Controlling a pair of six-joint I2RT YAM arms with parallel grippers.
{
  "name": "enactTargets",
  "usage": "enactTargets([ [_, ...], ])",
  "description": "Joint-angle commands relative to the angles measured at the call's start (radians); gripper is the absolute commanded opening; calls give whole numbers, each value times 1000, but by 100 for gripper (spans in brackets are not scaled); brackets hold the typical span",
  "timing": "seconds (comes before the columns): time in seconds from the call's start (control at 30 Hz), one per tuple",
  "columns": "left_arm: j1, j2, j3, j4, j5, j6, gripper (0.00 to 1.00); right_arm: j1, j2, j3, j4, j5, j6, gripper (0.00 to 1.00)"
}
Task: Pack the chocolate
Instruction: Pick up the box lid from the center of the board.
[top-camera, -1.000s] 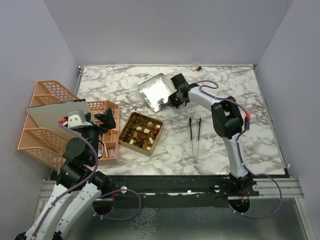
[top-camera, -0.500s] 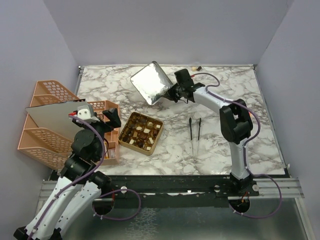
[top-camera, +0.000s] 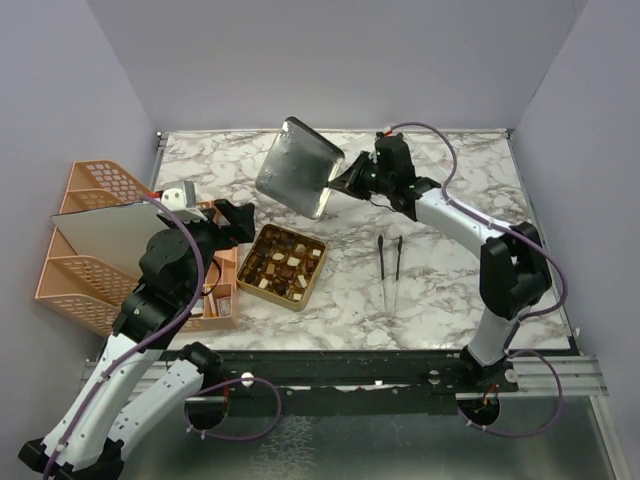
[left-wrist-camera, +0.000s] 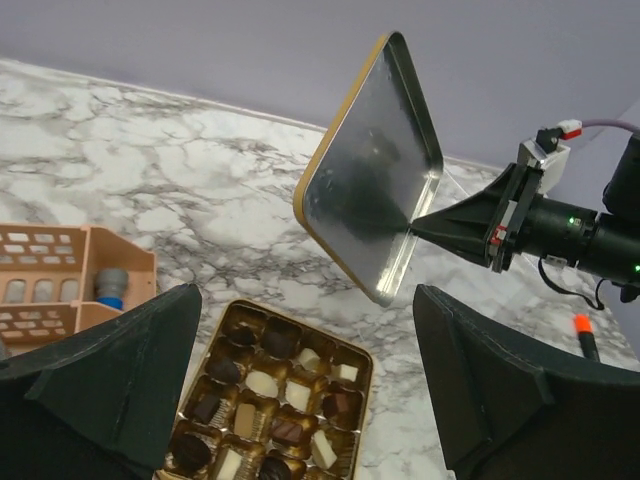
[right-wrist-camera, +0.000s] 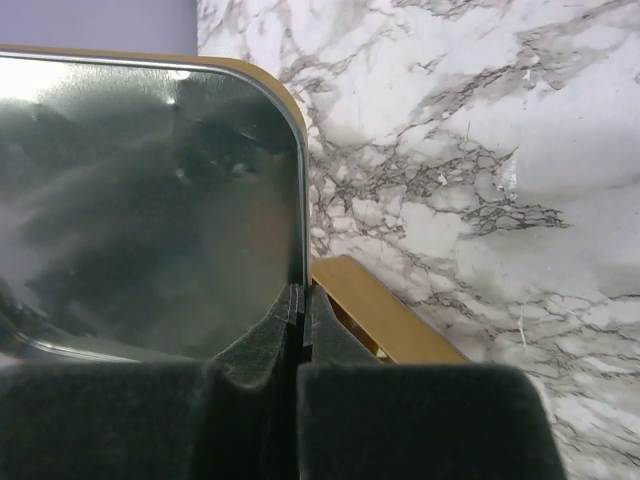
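Note:
The chocolate (top-camera: 284, 265) lies as dark, light brown and cream pieces in the golden tray (top-camera: 313, 271) at table centre. The left wrist view also shows the chocolate (left-wrist-camera: 262, 385) in its tray (left-wrist-camera: 360, 400). My right gripper (top-camera: 337, 186) is shut on the rim of the lid (top-camera: 297, 178), which hangs tilted above the table behind the tray, silver inside facing the camera. In the right wrist view my right gripper (right-wrist-camera: 302, 298) pinches the lid's (right-wrist-camera: 150, 200) edge. My left gripper (top-camera: 233, 222) hovers open just left of the tray; its view shows the left gripper (left-wrist-camera: 305, 297) holding nothing.
Peach file racks (top-camera: 88, 245) and a small peach box (top-camera: 219, 295) of oddments stand at the left, close to my left arm. Black tweezers (top-camera: 390, 258) lie right of the tray. A small object (top-camera: 392, 135) sits at the back edge.
My right gripper has lifted the lid off the table and tipped it up on edge. My left arm has swung forward toward the tray.

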Motion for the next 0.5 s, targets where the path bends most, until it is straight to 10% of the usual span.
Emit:
enactTargets([
  [0.0, 5, 77, 75, -101, 132, -90, 93, -6, -109, -92, 63, -111, -187, 0],
  [0.47, 5, 297, 194, -109, 324, -215, 68, -6, -364, -410, 213, -377, -329, 1],
])
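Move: The right hand pinches the right edge of the raised lid; the open chocolate box lies about 20 cm back from that hand, 13 cm left and 17 below, and the black tongs some 21 cm back and 11 right on the table. From the empty left hand the lid's middle is roughly 19 cm ahead, 14 right and 13 below, the chocolate box 1 cm ahead, 7 right and 31 below. Right hand brings held lid 10 cm back towards box; left, fingers narrowing, moves 7 cm right towards lid. ##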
